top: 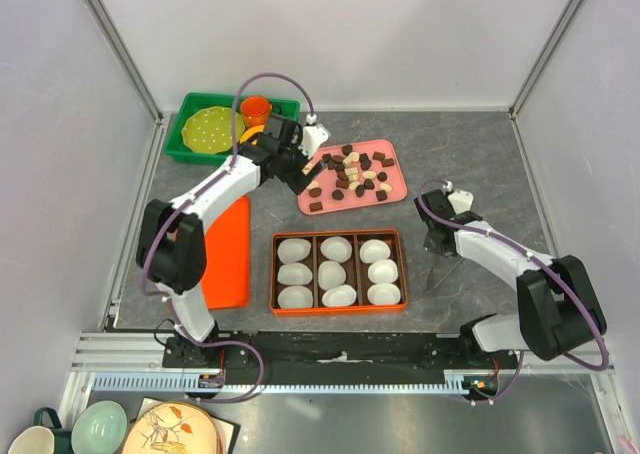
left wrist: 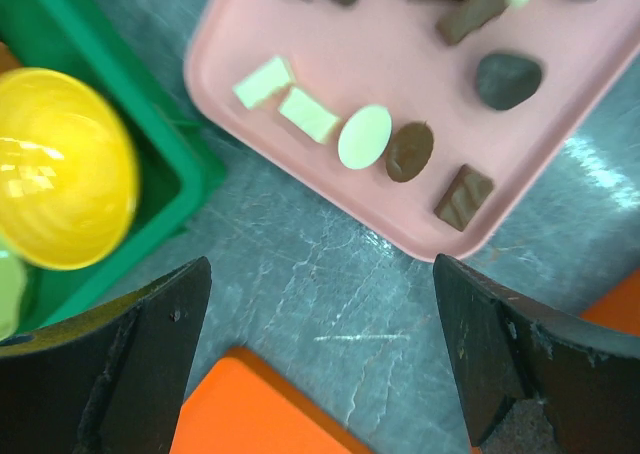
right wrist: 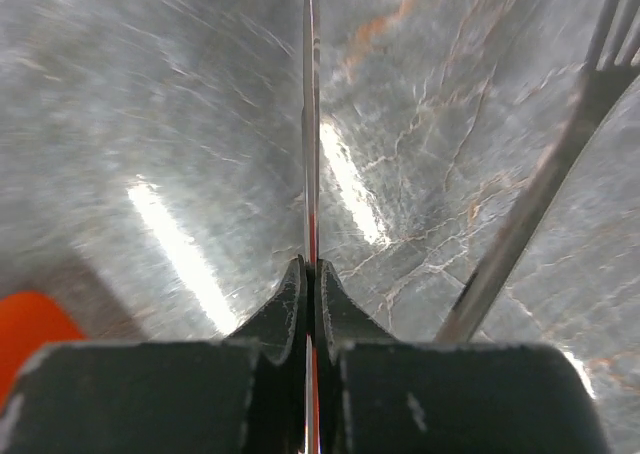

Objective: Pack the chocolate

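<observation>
The chocolate (top: pixel 350 174) lies as several dark brown, reddish and cream pieces on a pink tray (top: pixel 390 189) at the back centre. In the left wrist view, cream and brown chocolate pieces (left wrist: pixel 364 136) sit near the corner of the pink tray (left wrist: pixel 300 54). My left gripper (top: pixel 300 169) hovers at that corner, open, with only bare table between its fingers (left wrist: pixel 320 354). My right gripper (top: pixel 440 242) is low over the table at the right. It is shut (right wrist: pixel 311 274) on a thin flat metal utensil (right wrist: pixel 310 124) seen edge-on.
An orange box (top: pixel 338 236) holding white paper cups sits at the centre. Its orange lid (top: pixel 228 254) lies to the left. A green bin (top: pixel 185 152) at the back left holds a yellow bowl (left wrist: pixel 60 169) and an orange cup (top: pixel 256 108). A fork (right wrist: pixel 530 214) lies beside my right gripper.
</observation>
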`<state>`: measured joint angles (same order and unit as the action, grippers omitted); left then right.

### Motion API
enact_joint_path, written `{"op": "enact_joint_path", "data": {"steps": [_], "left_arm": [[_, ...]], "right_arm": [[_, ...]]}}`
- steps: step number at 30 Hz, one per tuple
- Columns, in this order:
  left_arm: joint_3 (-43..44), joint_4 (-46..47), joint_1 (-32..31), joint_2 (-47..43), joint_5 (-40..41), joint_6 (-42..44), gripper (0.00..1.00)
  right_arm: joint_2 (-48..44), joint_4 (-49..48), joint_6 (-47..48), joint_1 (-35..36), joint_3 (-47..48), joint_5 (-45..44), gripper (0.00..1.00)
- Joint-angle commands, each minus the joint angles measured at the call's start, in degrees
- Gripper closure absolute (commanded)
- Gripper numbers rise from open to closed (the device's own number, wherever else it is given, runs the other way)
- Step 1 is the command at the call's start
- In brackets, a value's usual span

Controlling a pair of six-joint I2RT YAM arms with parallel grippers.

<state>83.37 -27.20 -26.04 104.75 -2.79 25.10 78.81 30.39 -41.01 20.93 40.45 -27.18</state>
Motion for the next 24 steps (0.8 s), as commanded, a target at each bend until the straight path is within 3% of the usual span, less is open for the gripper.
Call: {"op": "enact_joint_path", "data": {"steps": [1, 5, 13, 17, 24], "left_arm": [[2.1, -4.2, 0.3, -8.7, -3.7, -4.5, 0.01], [1.3, -7.8, 0.9, -13.3, -7.0, -6.0, 0.01], [-2.8, -12.3, 7.4, -23.7, -18.6, -4.6, 0.04], [-7.3, -13.5, 9.3, -29.2, -25.6, -1.8, 0.01], [-15.5, -16.1, 9.3, -41.5, -30.4, 4.2, 0.01]], "right_arm": [[-5.0, 4.9, 3.1, 2.4, 7.2, -4.8, 1.00], [-8.0, 7.7, 8.0, 6.6, 14.0, -8.4, 1.00], [-4.4, 10.7, 24.1, 19.4, 31.4, 5.3, 1.00], [-1.2, 11.5, 30.7, 27.5, 35.8, 7.9, 1.00], [2.8, 10.9, 37.4, 39.1, 39.5, 10.9, 1.00]]}}
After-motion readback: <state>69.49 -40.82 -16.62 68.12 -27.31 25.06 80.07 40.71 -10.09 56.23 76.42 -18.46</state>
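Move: The packing box's middle lies about 25 cm left of the right gripper, which holds the tongs, some 3 cm back and nearly level; the pink chocolate tray is about 26 cm ahead and 22 cm to its left. From the left gripper the tongs are some 34 cm right, 17 cm back and 9 cm lower. That tray is 9 cm ahead of the left gripper, 12 cm right and 11 cm below; the box is 20 cm back, 9 cm right, 11 cm below. Keep one arm of the tongs pinched in the shut right gripper, lift it and sweep it left about 24 cm and up some 19 cm until it hangs above the packing box, turning it about 65 degrees counter-clockwise on the way. Meanwhile raise the empty, wide-open left gripper off the pink tray, then draw it back towards the robot, rolling its left side down. ##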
